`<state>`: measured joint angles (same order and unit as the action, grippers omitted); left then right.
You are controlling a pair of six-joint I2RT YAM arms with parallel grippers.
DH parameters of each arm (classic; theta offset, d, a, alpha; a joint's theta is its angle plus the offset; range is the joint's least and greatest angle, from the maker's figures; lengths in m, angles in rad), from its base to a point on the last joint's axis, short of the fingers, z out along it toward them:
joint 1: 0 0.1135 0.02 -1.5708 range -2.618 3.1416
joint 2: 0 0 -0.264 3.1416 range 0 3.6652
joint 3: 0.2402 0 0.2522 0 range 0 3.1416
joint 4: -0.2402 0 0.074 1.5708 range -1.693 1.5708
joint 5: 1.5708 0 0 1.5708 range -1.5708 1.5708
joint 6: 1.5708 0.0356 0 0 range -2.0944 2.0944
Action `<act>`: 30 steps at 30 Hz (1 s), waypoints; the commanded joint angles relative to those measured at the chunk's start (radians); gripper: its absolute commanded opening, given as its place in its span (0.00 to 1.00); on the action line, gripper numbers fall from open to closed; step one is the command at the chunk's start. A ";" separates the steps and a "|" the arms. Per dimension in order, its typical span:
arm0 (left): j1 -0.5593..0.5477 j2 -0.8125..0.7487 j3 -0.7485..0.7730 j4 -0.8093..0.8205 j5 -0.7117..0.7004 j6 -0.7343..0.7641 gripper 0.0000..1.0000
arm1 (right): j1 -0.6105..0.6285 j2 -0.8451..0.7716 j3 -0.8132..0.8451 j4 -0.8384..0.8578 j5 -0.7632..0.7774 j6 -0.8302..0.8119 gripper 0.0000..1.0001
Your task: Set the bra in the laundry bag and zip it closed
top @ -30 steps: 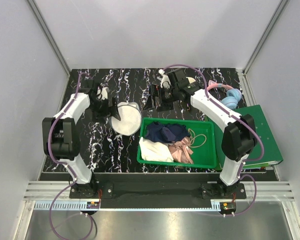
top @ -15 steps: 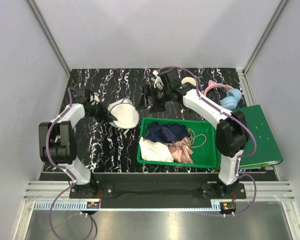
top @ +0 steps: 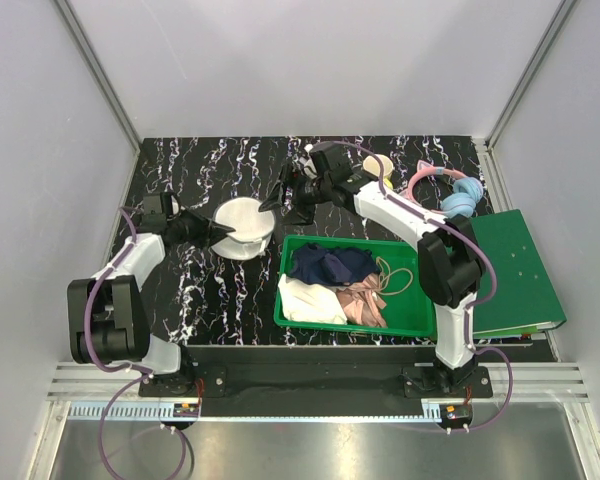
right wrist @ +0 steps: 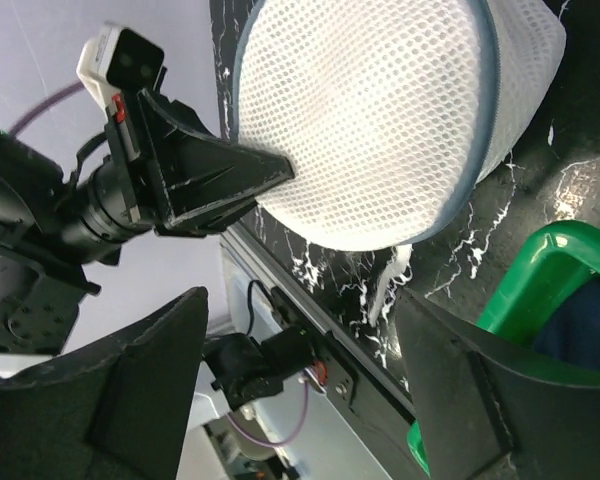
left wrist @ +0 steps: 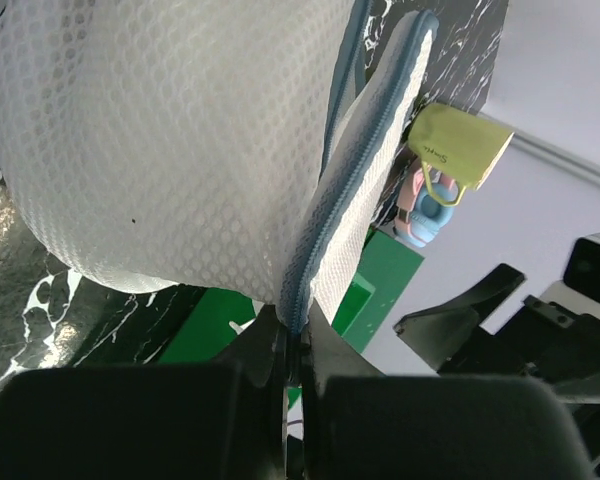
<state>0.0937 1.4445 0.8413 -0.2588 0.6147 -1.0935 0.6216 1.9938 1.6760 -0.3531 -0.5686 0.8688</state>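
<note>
The laundry bag is a round white mesh case with a blue rim zipper, propped on edge on the black marbled table. My left gripper is shut on the zipper rim at the bag's left side. In the left wrist view the jaws pinch the blue zipper, and the mesh bag fills the upper left of the frame. My right gripper stands open just right of the bag, with nothing between its fingers. The right wrist view shows the bag ahead of that gripper. The bra is hidden.
A green tray with navy, cream and pink garments sits right of the bag, close to its lower edge. Pink-and-blue headphones and a yellow mug lie at the back right, a green binder at the front right.
My left gripper has shut on the bag's rim and pulled back left, tipping the bag onto its edge. My right gripper has moved left toward the bag.
</note>
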 commanded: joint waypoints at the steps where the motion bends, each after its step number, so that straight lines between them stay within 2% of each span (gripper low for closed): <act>1: 0.014 -0.026 -0.013 0.119 0.030 -0.104 0.00 | 0.012 0.022 -0.047 0.129 -0.027 0.119 0.81; 4: 0.014 -0.029 -0.007 0.133 0.030 -0.124 0.00 | 0.017 0.019 -0.091 0.170 -0.016 0.154 0.79; 9: 0.015 -0.026 -0.008 0.202 0.057 -0.193 0.00 | 0.023 0.074 -0.075 0.204 -0.013 0.191 0.77; 11: 0.015 -0.027 0.001 0.204 0.063 -0.198 0.00 | 0.023 0.118 -0.041 0.215 -0.016 0.209 0.76; 12: 0.015 -0.027 0.002 0.204 0.065 -0.198 0.00 | 0.024 0.135 -0.021 0.221 -0.019 0.216 0.71; 14: 0.015 -0.023 -0.002 0.217 0.082 -0.210 0.00 | 0.024 0.186 0.039 0.221 -0.020 0.231 0.68; 15: 0.015 -0.019 -0.001 0.227 0.094 -0.213 0.00 | 0.023 0.201 0.057 0.221 -0.019 0.237 0.62; 17: 0.015 -0.004 0.007 0.222 0.105 -0.201 0.00 | 0.023 0.230 0.111 0.223 -0.007 0.245 0.57; 19: 0.015 0.014 0.012 0.224 0.128 -0.190 0.00 | 0.023 0.249 0.154 0.227 -0.008 0.271 0.45; 21: 0.015 0.037 0.021 0.214 0.148 -0.171 0.00 | 0.023 0.276 0.178 0.227 -0.027 0.289 0.29; 22: 0.017 0.048 0.066 0.173 0.148 -0.092 0.04 | 0.023 0.281 0.189 0.229 -0.033 0.315 0.12; 23: 0.021 0.054 0.106 0.112 0.135 -0.022 0.14 | 0.023 0.278 0.186 0.229 -0.033 0.332 0.05; 24: 0.020 0.051 0.157 -0.075 0.055 0.066 0.26 | 0.023 0.273 0.179 0.229 -0.028 0.351 0.02; 25: 0.017 0.041 0.280 -0.185 -0.028 0.271 0.51 | 0.021 0.269 0.172 0.229 -0.027 0.380 0.00; 26: -0.011 0.025 0.336 -0.282 -0.124 0.358 0.60 | 0.023 0.258 0.169 0.229 -0.021 0.394 0.00; 27: -0.028 -0.017 0.379 -0.410 -0.309 0.422 0.67 | 0.020 0.251 0.165 0.224 -0.014 0.410 0.00; 28: -0.043 -0.042 0.416 -0.445 -0.382 0.496 0.83 | 0.018 0.244 0.151 0.224 -0.008 0.448 0.00; 30: -0.087 -0.140 0.397 -0.462 -0.504 0.527 0.84 | 0.013 0.240 0.151 0.209 0.007 0.470 0.00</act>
<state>0.0708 1.4933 1.1564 -0.5068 0.4389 -0.8589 0.6365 2.2688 1.8133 -0.1547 -0.5846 1.2385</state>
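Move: The laundry bag hangs from my left fingers by its blue zip edge, its middle about 4 cm ahead, 4 cm right and 4 cm below that hand. From my open right hand it lies some 7 cm left, 4 cm ahead and 9 cm down. The green tray's middle is about 18 cm right of my right hand, 7 cm back and 14 cm below; the navy cloth in it is 13 cm right, 4 cm back and 12 cm below. I drop my right hand about 6 cm, then sweep it some 5 cm left and 4 cm forward, up a little at the end, and pinch the blue zip edge on the bag's right side. My left hand, still gripping its own side, eases slightly forward and up; once the right has closed, it opens wide, lets go and pulls up off the bag. ##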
